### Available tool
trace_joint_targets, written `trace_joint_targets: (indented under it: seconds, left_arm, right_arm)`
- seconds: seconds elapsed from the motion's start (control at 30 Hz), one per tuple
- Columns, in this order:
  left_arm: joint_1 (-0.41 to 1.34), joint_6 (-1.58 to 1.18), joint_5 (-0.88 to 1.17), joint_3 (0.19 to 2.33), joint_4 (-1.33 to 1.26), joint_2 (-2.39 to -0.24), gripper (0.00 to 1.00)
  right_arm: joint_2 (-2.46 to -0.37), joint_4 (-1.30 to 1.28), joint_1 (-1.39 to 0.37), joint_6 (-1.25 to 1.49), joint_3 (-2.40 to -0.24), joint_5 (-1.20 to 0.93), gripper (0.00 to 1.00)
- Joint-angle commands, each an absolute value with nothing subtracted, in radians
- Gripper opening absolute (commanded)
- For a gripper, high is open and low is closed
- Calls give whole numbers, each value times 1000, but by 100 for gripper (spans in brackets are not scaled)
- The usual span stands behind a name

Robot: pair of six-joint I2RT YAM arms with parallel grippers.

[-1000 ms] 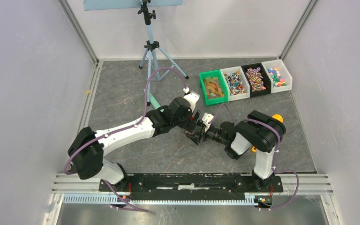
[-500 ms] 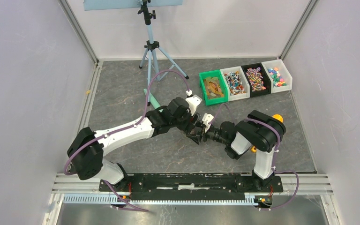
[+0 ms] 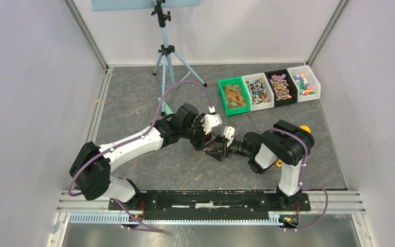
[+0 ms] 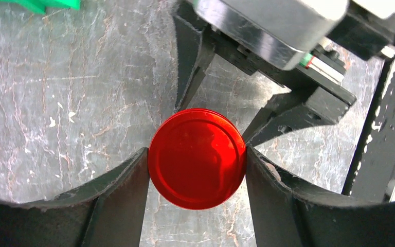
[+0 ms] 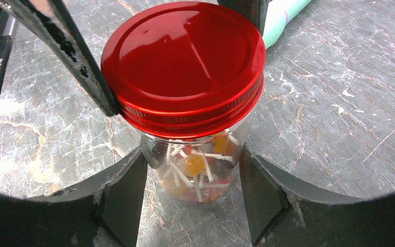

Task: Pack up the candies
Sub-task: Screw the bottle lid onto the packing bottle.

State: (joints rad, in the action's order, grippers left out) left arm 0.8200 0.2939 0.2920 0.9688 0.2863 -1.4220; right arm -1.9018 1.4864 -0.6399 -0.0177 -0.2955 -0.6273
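Note:
A small clear jar [image 5: 157,152] stands on the marble floor with candies [image 5: 192,164] inside it, round sweets on white sticks. A red lid [image 4: 198,158] sits on top of the jar. My left gripper [image 4: 196,154] comes from above and is shut on the red lid, one finger against each side of its rim. My right gripper [image 5: 191,167] is shut on the jar's glass body, below the lid [image 5: 182,67]. In the top view both grippers, the left [image 3: 209,142] and the right [image 3: 217,152], meet mid-table with the jar hidden between them.
Four bins stand in a row at the back right: green [image 3: 233,96], white [image 3: 257,91], black [image 3: 281,87] and white [image 3: 303,84], holding loose candies. A tripod [image 3: 165,51] stands at the back. A mint-green handle [image 5: 283,15] lies just beyond the jar. Something orange [image 3: 304,128] shows behind the right arm.
Both grippers have closed in, the left on the lid and the right on the jar. The left wrist has turned over the jar.

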Motion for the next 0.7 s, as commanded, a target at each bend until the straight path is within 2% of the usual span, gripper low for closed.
trace_joint_targets:
  seconds: [0.0, 0.1, 0.17, 0.3, 0.4, 0.6, 0.67]
  left_arm:
    - [814, 526, 449, 996, 396, -1453, 54]
    - [796, 574, 465, 1008, 411, -1461, 58]
    - [787, 564, 449, 1013, 397, -1457, 71]
    - [777, 461, 409, 1045, 355, -1450, 80]
    - [772, 277, 305, 1075, 313, -1451, 100]
    - [761, 78, 305, 1180, 411, -1465, 100]
    - [766, -13, 233, 1174, 391, -1448, 100]
  right_arm:
    - [-1923, 1955, -627, -13, -285, -693, 54]
    - [-1921, 1954, -626, -20, -282, -712, 54]
    - [-1917, 1944, -626, -26, -279, -707, 53]
    - [-1916, 1936, -626, -34, -269, -663, 52]
    - [-1920, 1947, -629, -22, -267, -638, 52]
    - [-1925, 1955, -651, -25, -259, -571, 52]
    - [-1925, 1955, -659, -29, -256, -543, 52]
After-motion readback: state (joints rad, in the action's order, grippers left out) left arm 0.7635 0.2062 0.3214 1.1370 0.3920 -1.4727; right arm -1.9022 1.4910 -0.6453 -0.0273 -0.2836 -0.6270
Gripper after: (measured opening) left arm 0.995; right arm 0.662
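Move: The red bottle lid already sits on the packing bottle, pinched between the left hand's fingertips, with the bottle's middle about 5 cm straight below that hand. The right hand grips the bottle's body, so the lid is about 5 cm directly above it. From the left hand, the green candy tray lies roughly 18 cm ahead, 10 cm to the right and 10 cm below; the mint-green tube is about 11 cm ahead, 14 cm to the left and 10 cm below. The red lid gets a last clockwise twist of some 10 degrees from the left fingers; these then open wide and let go, and the left hand turns back counter-clockwise as it rises about 3.5 cm and goes a little forward, away from the bottle. The right hand keeps its pinch on the bottle body almost in place, against that twist. ##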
